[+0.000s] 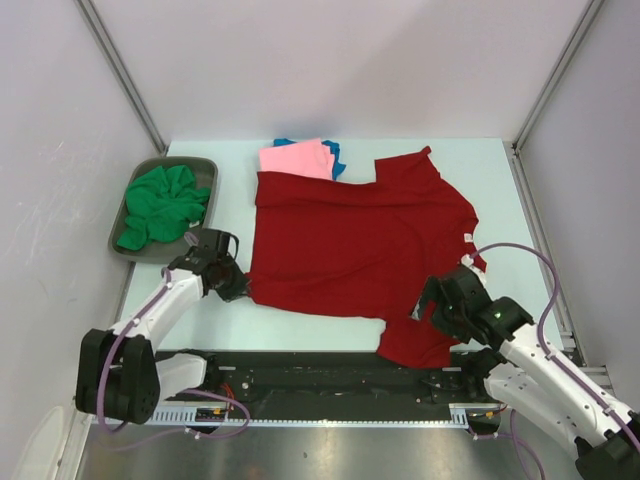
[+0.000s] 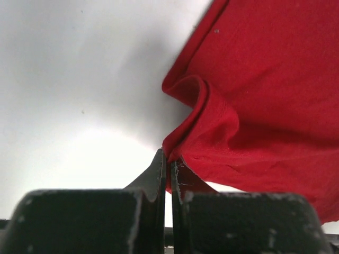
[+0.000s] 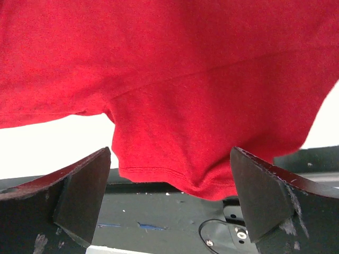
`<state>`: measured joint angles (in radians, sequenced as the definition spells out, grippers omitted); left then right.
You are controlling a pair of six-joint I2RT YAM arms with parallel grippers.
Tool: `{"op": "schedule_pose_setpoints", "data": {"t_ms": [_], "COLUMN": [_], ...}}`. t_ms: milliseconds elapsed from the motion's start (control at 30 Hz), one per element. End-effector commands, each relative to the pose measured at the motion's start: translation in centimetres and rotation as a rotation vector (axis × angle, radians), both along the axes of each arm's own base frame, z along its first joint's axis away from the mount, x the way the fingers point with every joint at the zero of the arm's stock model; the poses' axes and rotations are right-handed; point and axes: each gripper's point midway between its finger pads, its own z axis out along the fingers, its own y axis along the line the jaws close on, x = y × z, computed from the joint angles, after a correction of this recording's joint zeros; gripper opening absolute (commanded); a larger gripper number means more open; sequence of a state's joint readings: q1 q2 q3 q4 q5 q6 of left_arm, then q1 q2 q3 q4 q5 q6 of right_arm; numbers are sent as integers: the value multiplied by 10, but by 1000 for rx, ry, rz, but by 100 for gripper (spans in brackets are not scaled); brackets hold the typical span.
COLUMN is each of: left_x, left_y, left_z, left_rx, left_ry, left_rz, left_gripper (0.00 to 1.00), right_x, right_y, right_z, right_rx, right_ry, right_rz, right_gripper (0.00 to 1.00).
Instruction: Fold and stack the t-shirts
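A dark red t-shirt (image 1: 350, 240) lies spread flat over the middle of the table. Its near sleeve (image 1: 415, 345) hangs over the front edge. My left gripper (image 1: 238, 285) is at the shirt's near left corner, shut on a pinched fold of the red cloth (image 2: 254, 95), which bunches up just past the tips of the left gripper (image 2: 169, 157). My right gripper (image 1: 430, 305) stands wide open low over the sleeve; the red hem (image 3: 185, 79) sags between its fingers (image 3: 79, 190) without being gripped. A folded pink shirt (image 1: 295, 158) lies on a blue one (image 1: 337, 155) at the back.
A grey tray (image 1: 200, 163) at the left edge holds a crumpled green shirt (image 1: 165, 205), close behind the left arm. The black base rail (image 1: 330, 375) runs along the near edge. Frame posts (image 1: 120, 70) and walls bound the table.
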<state>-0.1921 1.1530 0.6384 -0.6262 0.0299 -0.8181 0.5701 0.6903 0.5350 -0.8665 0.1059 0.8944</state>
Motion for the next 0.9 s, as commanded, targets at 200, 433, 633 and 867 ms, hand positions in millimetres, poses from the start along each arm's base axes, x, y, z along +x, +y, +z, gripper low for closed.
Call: {"op": "schedule_pose_setpoints", "data": {"t_ms": [200, 433, 633, 867], "left_x": [39, 54, 61, 70], "left_y": [29, 48, 63, 70], "left_z": [-7, -6, -5, 1], "left_rx": [-21, -42, -57, -67], "left_ry": [-35, -48, -64, -87], "left_rz": [57, 118, 181, 226], "left_gripper": [0, 0, 0, 0], "right_x": [-27, -37, -43, -49], "right_y": [-15, -8, -3, -1], "right_z": [-16, -21, -28, -38], "right_rx": [-39, -62, -95, -146], "right_ry": [93, 129, 163, 198], "right_rz": [-83, -40, 0, 27], "right_gripper": [100, 99, 99, 99]}}
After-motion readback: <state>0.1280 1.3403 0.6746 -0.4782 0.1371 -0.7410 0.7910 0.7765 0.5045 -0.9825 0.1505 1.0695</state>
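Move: My left hand already pinches the shirt's near left corner, raised about 4 cm. It is being taken to bare tabletop some 5 cm ahead and 7 cm left; the bin's middle lies about 20 cm ahead and 22 cm left. My right hand, open and empty, has the sleeve hem about 8 cm back, 1 cm left and 7 cm below, and the armpit corner 1 cm ahead and 8 cm left at that same depth. With my left hand I keep the corner pinched and drag it away from the sleeve, left and forward about 7 cm, towards the bin, sinking slightly at first and turning a little counter-clockwise. Meanwhile my wide-open right hand draws back about 5 cm and sinks some 3 cm towards the sleeve hem, tipping its fingers more steeply down. ##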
